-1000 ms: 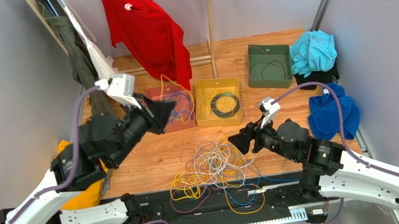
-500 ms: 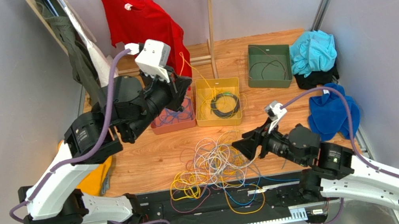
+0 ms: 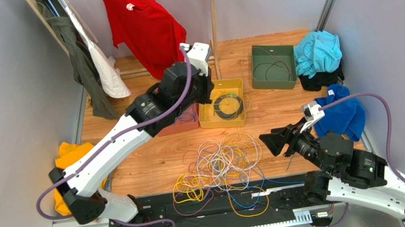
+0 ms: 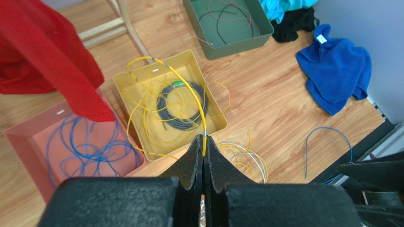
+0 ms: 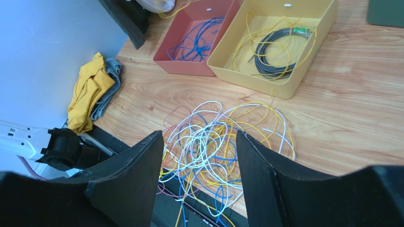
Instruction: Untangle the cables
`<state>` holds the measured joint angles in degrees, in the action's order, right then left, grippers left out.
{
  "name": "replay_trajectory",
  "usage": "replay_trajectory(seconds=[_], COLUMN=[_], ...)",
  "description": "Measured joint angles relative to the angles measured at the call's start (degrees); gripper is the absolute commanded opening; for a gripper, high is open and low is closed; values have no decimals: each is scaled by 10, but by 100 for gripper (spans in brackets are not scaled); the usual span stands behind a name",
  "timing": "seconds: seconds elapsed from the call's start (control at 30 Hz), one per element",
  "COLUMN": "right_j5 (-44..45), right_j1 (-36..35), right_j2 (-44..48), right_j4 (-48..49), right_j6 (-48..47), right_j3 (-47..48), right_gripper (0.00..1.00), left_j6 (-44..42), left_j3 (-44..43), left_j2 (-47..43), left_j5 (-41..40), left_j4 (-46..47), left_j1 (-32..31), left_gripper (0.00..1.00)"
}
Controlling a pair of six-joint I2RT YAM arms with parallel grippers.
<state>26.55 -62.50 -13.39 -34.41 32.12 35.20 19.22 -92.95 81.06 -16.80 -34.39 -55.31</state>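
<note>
The cables (image 3: 219, 165) lie in a tangle of white, yellow, blue and purple loops near the table's front edge, spilling over the black rail; the right wrist view shows this tangle (image 5: 218, 142) too. My left gripper (image 4: 204, 138) is shut on one yellow cable (image 4: 187, 85), which arcs from the jaws over the yellow bin (image 4: 156, 61). From above, the left gripper (image 3: 206, 88) hangs at that bin's left edge. My right gripper (image 5: 199, 135) is open and empty, raised above and right of the tangle (image 3: 273, 139).
The yellow bin (image 3: 224, 121) holds a dark coil and yellow wires. A red bin (image 3: 180, 128) holds blue cables and a green bin (image 3: 273, 81) holds thin dark ones. A blue cloth (image 3: 340, 116) lies at the right, a yellow cloth (image 3: 71, 155) at the left, and a red shirt (image 3: 152, 30) hangs behind.
My left arm swung right and away, from over the red bin to the yellow bin, still shut on the yellow cable. The right arm drew back to the right, away from the tangle.
</note>
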Motion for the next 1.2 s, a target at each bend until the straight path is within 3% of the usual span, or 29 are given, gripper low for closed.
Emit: replay_trajectory(seconds=[0.5,0.83,1.03,1.2], right_j5=[39,50,51,51], right_j1=[0,0,0,0], right_j2=[19,28,21,21], right_j4=[-36,-38,-37,-34], right_j6=[-9,-12,-12,-12], right_j3=[9,7,3,-7], right_gripper=[61,61,61,61], left_j6=[31,37,47,60], left_j3=[-39,-94,-69,17], left_j2=[170,338,357,321], left_j5=[134,148,149,152], left_j4=[99,113,105,127], left_j1=[91,140,159,165], left_gripper=[0,0,0,0])
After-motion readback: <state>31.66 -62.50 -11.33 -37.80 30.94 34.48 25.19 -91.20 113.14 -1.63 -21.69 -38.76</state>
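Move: The left hand holds one end of the yellow cable about 35 cm above the table, with the middle of the yellow bin roughly 13 cm ahead, 3 cm to the right and 32 cm below. The red bin stands some 17 cm to the left of the yellow one, the green bin about 25 cm to the right of it and 13 cm farther out, and the cable tangle lies about 23 cm nearer than it. From the idle right hand, the yellow bin is about 26 cm ahead, 10 cm left and 20 cm down. Keeping the yellow cable's end pinched in its shut fingers, the left hand lowers it some 23 cm towards the yellow bin while reaching about 15 cm forward, gently at first and then dropping faster, and eases back a centimetre or two at the end. It swings about 6 cm to the right on the way out and then mostly back left during the descent, while the wrist tips the fingers some 20 degrees further down over the bin. ##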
